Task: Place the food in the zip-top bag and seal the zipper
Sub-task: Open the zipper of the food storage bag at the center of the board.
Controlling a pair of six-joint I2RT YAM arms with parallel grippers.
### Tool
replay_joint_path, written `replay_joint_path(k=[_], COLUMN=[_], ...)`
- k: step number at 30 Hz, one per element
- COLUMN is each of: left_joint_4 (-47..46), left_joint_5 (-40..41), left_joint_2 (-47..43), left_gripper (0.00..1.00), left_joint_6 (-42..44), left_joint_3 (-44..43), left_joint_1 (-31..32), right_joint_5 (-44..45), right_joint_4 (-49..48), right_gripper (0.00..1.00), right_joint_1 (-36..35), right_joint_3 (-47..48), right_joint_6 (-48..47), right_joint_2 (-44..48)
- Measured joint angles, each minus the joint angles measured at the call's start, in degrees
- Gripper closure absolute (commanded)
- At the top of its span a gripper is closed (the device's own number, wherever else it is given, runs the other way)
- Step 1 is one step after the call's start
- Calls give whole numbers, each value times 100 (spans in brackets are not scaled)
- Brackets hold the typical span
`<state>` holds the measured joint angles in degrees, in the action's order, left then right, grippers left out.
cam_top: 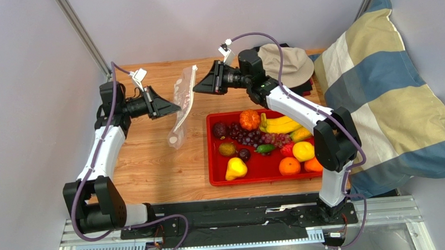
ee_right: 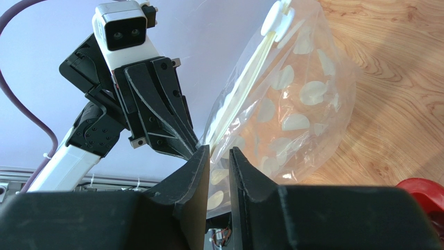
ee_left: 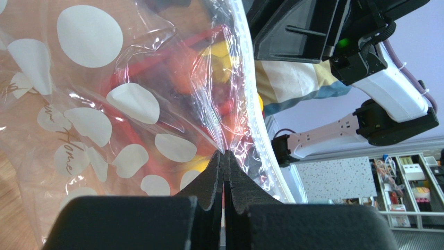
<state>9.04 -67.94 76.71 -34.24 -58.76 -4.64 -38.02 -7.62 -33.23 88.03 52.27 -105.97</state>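
Observation:
The zip-top bag (cam_top: 182, 101), clear with white dots, hangs upright between my two grippers at the back of the table. My left gripper (cam_top: 174, 109) is shut on its film (ee_left: 104, 120), with the jaws pinched together at the tips (ee_left: 225, 153). The zipper (ee_left: 259, 120) runs up just right of that pinch. My right gripper (cam_top: 196, 90) faces the bag from the other side. Its jaws (ee_right: 219, 152) stand a narrow gap apart, with the bag's edge (ee_right: 297, 114) showing in the gap. The food (cam_top: 265, 138) lies in the red tray: bananas (cam_top: 280, 124), grapes (cam_top: 250, 137), a pear (cam_top: 235, 169), an orange (cam_top: 289, 165).
The red tray (cam_top: 213, 162) sits right of centre on the wooden table. A beige hat (cam_top: 289, 62) lies at the back behind my right arm. A striped pillow (cam_top: 386, 98) fills the right side. My left arm's wrist camera (ee_right: 121, 31) is close in the right wrist view.

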Motion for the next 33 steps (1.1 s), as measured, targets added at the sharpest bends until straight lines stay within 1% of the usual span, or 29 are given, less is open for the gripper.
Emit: replay_joint_path(k=[3, 4, 5, 11, 13, 15, 21, 29, 33], left_joint_4=[-2, -2, -7, -57, -149, -267, -597, -874, -968], left_joint_5=[-39, -44, -59, -85, -103, -116, -212, -254, -258], left_joint_2=[-17, -20, -22, -66, -94, -140, -181, -205, -212], left_gripper=[100, 100, 100, 100, 100, 100, 100, 100, 100], left_joint_6=[0, 0, 0, -46, -114, -208, -501, -664, -708], left_joint_3=[0, 2, 7, 109, 168, 258, 378, 393, 404], left_joint_1=[0, 0, 0, 0, 0, 0, 0, 0, 0], right_joint_5=[0, -2, -2, -7, -11, -24, -55, -111, -114], right_joint_4=[-4, -7, -13, -55, -66, -92, -131, -131, -129], right_gripper=[79, 83, 84, 89, 96, 99, 100, 100, 97], right_joint_1=[0, 0, 0, 0, 0, 0, 0, -22, -39], right_joint_3=[17, 31, 50, 66, 66, 66, 63, 63, 57], right_joint_6=[26, 31, 42, 72, 83, 87, 90, 87, 90], right_joint_2=[-20, -24, -39, -68, -70, -70, -70, -70, -70])
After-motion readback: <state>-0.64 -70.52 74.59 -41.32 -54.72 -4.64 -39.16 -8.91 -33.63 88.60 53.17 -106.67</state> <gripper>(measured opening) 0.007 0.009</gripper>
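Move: The spot on the bag's zipper edge for the right fingers lies just off their tips, roughly 1 cm left of that hand and level with it. The white slider is some 6 cm farther forward and a little lower. The red tray's middle is about 22 cm right, 13 cm back and 26 cm below. From the left hand, already gripping the bag wall, that edge spot lies about 5 cm ahead, 4 cm right and slightly higher. Hold the right gripper almost in place at the zipper edge and close its fingers steadily from about a quarter open to shut, pinching the edge between the tips. Keep the left fingers shut on the bag wall, easing that hand back about 1 cm and then up about 1 cm, with hardly any turn. ##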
